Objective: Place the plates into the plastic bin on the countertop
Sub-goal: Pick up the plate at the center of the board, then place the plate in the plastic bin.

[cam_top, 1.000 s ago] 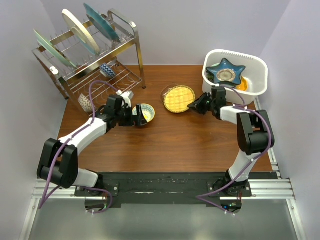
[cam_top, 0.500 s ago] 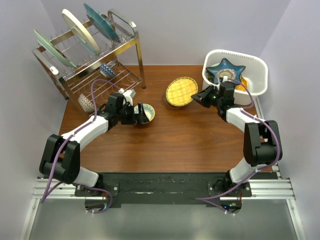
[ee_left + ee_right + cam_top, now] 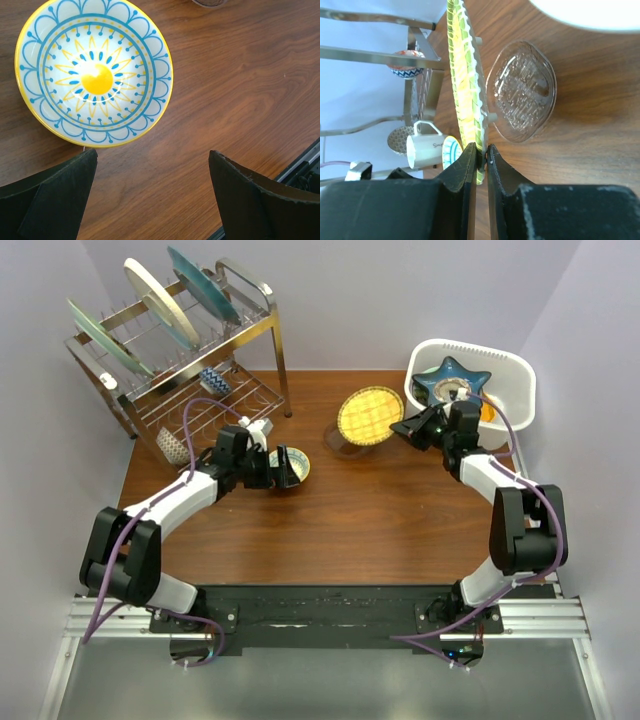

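My right gripper (image 3: 404,427) is shut on the rim of the yellow-brown patterned plate (image 3: 367,414) and holds it tilted on edge above the countertop (image 3: 400,510), just left of the white plastic bin (image 3: 470,346). In the right wrist view the plate (image 3: 465,75) stands edge-on between my fingers (image 3: 481,150). A dark-blue star-shaped plate (image 3: 452,382) and an orange plate (image 3: 487,412) lie in the bin. My left gripper (image 3: 278,472) is open and empty beside the small white bowl (image 3: 293,465); the bowl (image 3: 95,75) lies just beyond its tips (image 3: 152,160).
A metal wire rack (image 3: 215,400) at the back left holds a mint green plate (image 3: 100,335), a beige plate (image 3: 160,300) and a blue plate (image 3: 200,285). A clear glass dish (image 3: 343,439) lies under the held plate. A white mug (image 3: 422,145) stands near the rack.
My right gripper has lifted the yellow-brown plate off the glass dish and carried it up and right toward the bin, tilting it. The left arm has barely moved.
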You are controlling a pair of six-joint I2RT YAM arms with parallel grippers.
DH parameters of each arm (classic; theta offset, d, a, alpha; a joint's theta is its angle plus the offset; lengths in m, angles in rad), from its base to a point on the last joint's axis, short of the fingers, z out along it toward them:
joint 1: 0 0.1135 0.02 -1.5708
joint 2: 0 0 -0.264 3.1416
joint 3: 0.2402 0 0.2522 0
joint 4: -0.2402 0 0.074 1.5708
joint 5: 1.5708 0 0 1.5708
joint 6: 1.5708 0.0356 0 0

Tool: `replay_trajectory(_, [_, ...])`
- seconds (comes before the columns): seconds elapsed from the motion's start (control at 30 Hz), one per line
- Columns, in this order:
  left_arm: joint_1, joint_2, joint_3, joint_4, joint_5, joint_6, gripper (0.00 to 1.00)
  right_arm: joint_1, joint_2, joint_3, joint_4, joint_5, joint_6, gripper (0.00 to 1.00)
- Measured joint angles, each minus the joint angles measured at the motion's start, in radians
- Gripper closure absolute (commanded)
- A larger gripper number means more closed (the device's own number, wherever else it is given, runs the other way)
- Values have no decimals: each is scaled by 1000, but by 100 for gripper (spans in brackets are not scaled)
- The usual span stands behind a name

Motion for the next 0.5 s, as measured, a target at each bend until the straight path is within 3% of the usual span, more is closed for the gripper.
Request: replay_trajectory(0.5, [0, -24, -21, 13, 0, -9, 2, -49, 23, 118, 27, -34, 43, 88])
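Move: The right hand already holds the yellow plate by its edge; the bin's middle lies about 16 cm to its right, 8 cm ahead and 12 cm below, the blue star plate inside some 12 cm right and 10 cm ahead. The clear glass dish stands about 10 cm left, 1 cm back, some 18 cm below. From the left hand, the bin is roughly 39 cm right and 16 cm ahead, about 5 cm lower. The right hand, still pinching the yellow plate's edge, lifts it about 5 cm, carrying it 3 cm forward. ##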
